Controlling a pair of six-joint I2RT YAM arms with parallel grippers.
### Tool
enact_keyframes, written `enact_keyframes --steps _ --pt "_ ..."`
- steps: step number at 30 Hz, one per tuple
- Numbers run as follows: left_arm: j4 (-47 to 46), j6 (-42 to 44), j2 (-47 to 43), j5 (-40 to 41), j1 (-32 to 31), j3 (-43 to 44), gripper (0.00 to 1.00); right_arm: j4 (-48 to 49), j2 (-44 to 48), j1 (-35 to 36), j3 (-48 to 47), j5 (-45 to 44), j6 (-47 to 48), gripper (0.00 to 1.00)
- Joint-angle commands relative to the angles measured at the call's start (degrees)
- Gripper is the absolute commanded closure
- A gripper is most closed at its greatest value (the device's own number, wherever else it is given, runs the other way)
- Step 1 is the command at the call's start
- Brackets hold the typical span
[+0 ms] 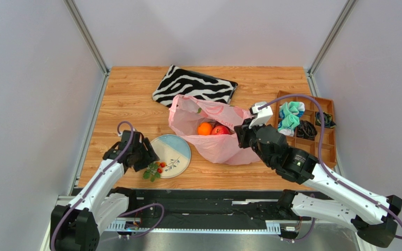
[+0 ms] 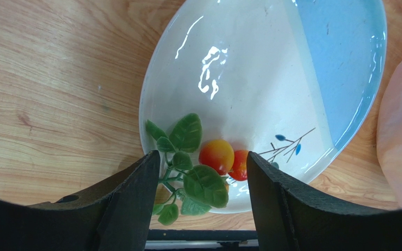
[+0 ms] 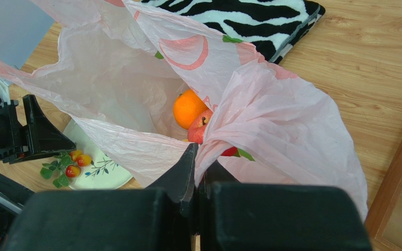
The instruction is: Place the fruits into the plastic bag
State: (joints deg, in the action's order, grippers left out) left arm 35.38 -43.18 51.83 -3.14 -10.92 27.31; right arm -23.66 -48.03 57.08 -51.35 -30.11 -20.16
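Observation:
A small leafy berry sprig [image 2: 208,172] with red-yellow berries lies on the near rim of the blue-and-cream plate [image 2: 250,68]. My left gripper [image 2: 203,157] is open, one finger on each side of the sprig, with no clear gap on either side. The pink plastic bag [image 1: 219,149] lies mid-table with its mouth held up. My right gripper [image 3: 200,149] is shut on the bag's rim. Inside the bag I see an orange [image 3: 189,107] and a red apple [image 3: 200,128]. Other fruits in the bag are hidden by the plastic.
A zebra-striped pouch [image 1: 193,86] lies behind the bag. At the right stands a wooden compartment tray [image 1: 326,144] holding rolled cloth items. The plate [image 1: 179,146] sits close to the table's near edge, left of the bag.

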Motion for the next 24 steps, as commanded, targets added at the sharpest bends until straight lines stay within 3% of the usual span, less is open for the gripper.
enact_keyframes --steps 1,5,8,9,22,24 --pt "-0.13 -0.68 0.90 -1.96 -0.42 -0.15 0.36 2.21 1.18 0.05 0.64 -1.18 -0.58 1.00" --pt "-0.31 -0.59 1.34 -2.49 -0.42 -0.33 0.43 2.22 1.01 0.05 0.55 -1.36 -0.58 1.00" --pt "-0.39 -0.68 1.34 -3.01 -0.42 -0.42 0.53 2.21 0.75 0.05 0.46 -1.44 -0.40 1.00" --pt "-0.39 -0.77 1.34 -2.93 -0.42 -0.42 0.62 2.21 0.75 0.05 0.46 -1.44 -0.49 1.00" --pt "-2.68 -2.08 0.46 -6.53 -0.42 -1.82 0.90 2.39 0.31 0.05 0.55 -1.44 -0.67 1.00" --pt "-2.86 -2.35 -0.06 -6.62 -0.42 -1.30 1.00 2.21 0.39 0.14 0.46 -1.27 -0.75 1.00"
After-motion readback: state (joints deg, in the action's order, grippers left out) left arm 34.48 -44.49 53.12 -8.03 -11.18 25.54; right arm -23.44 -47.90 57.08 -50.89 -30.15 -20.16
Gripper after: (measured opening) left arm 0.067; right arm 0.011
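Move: The leafy tomato sprig lies just under the left hand's fingertips, its middle about 2 cm back, 2 cm to the right and some 2 cm lower, with its small tomatoes about 1 cm back and 3 cm to the right of the hand. The plate's middle is about 4 cm ahead and 7 cm to the right; the pink plastic bag is roughly 12 cm ahead and 25 cm to the right. From the right hand, the sprig is some 32 cm to the left, 6 cm back and 24 cm lower. The left hand, low over the plate's near-left edge, closes its fingers from about two-thirds open to almost shut on the leaves and stem of the tomato sprig, while easing about 1.5 cm to the right, 1 cm back and 1 cm down. The right hand stays still, its shut fingers keeping their pinch on the bag's rim to hold the mouth open. ##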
